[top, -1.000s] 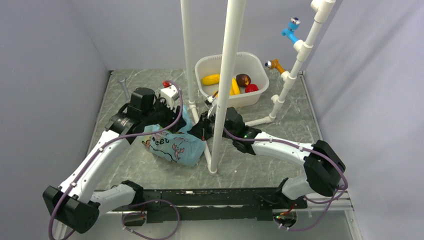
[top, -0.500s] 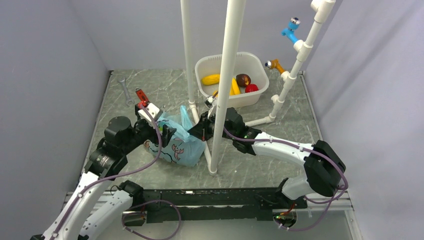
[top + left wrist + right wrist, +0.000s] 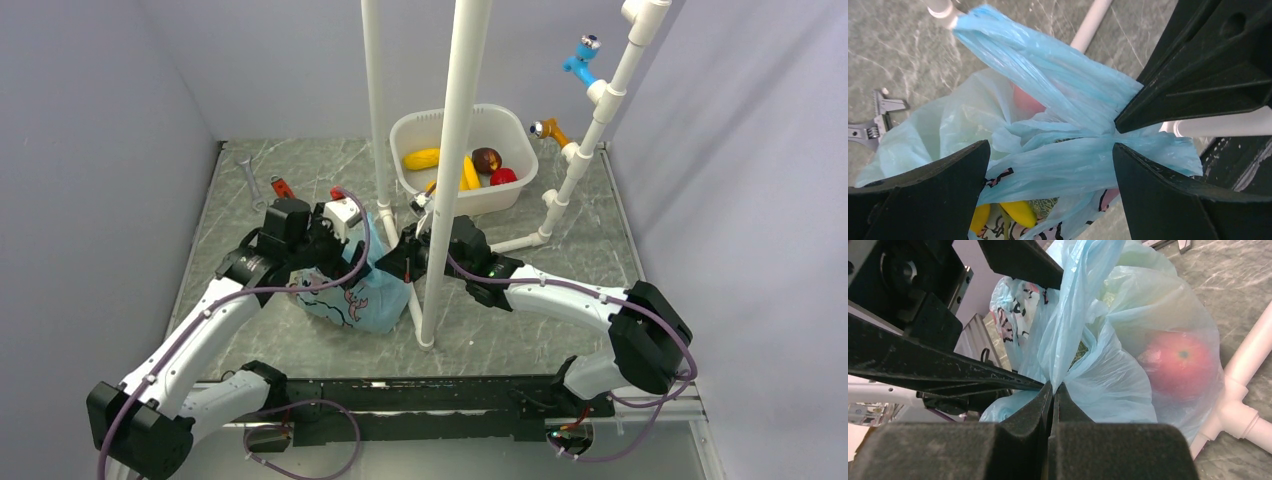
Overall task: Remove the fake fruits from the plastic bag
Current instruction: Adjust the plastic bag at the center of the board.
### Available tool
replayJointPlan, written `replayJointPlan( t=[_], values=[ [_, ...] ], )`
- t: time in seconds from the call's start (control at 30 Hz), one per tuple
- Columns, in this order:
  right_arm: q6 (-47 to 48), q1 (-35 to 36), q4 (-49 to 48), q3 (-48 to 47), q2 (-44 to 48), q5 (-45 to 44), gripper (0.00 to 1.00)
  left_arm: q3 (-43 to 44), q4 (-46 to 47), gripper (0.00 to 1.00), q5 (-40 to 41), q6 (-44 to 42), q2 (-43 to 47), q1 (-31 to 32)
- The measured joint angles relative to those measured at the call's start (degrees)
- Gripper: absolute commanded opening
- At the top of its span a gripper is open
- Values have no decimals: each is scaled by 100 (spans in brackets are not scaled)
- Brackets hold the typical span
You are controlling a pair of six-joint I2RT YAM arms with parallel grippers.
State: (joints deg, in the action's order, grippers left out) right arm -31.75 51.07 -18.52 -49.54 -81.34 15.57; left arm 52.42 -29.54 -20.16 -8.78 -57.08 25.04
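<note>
The light blue plastic bag (image 3: pixel 365 298) lies on the table between my two grippers. My left gripper (image 3: pixel 1050 175) is open, its black fingers (image 3: pixel 938 185) on either side of the bag's bunched top (image 3: pixel 1048 100) without pinching it. Beneath that, yellow fake fruits (image 3: pixel 1018 212) show inside the bag. My right gripper (image 3: pixel 1053 387) is shut on a fold of the plastic bag (image 3: pixel 1118 385). A red fruit (image 3: pixel 1180 365) shows through the film to its right. From above, the left gripper (image 3: pixel 335 262) reaches the bag from the left and the right gripper (image 3: pixel 397 262) from the right.
A white tub (image 3: pixel 490 203) at the back holds a yellow fruit (image 3: pixel 422 158), a banana (image 3: pixel 470 172), a dark fruit (image 3: pixel 487 158) and a red one (image 3: pixel 503 177). White pipes (image 3: pixel 450 170) stand just right of the bag. A wrench (image 3: pixel 248 178) and a red-handled wrench (image 3: pixel 282 187) lie at back left.
My left arm swung back toward the near left while its jaws opened, then returned to the bag with the jaws wide. The right gripper kept its hold and did not move.
</note>
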Motion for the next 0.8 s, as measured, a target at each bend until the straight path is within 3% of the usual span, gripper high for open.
replayJointPlan(
  t=[0.13,0.43,0.5,0.67,0.8],
  values=[
    [0,0,0,2,0,0,0,0,-166,61,-72,-74,-50,0],
    [-42,0,-2,0,0,-2,0,-26,-87,16,605,33,492,0],
    [-42,0,0,2,0,-2,0,-70,-13,2,767,72,715,0],
    [-48,0,-2,2,0,-9,0,-155,170,0,1421,236,1113,0],
    [-109,2,-17,57,4,-122,0,-422,417,0,2643,575,1576,0]
  ],
)
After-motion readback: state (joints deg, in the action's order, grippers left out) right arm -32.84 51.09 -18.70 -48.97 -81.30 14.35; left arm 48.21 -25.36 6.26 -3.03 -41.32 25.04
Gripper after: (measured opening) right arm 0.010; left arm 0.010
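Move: The blue bag's upper rim already lies between the left gripper's wide-open fingers, 1 cm ahead and 1 cm down. The closed right gripper, pinching another fold, is about 4 cm to the right and 1 cm back; from it the rim is some 4 cm left and 2 cm ahead. From the left hand, the red fruit in the bag sits roughly 4 cm ahead, 4 cm right and 9 cm below; the white pipe tee, 5 cm ahead and 7 cm right on the board. Shut the left gripper from wide open onto the bag's rim, then draw the pinched film about 8 cm left, away from the right gripper, while lifting some 5 cm; the leftward pull quickens late as the hand swings about 25 degrees counter-clockwise and its fingertips tip up. Hold the right gripper still, keeping its pinch on its fold. ##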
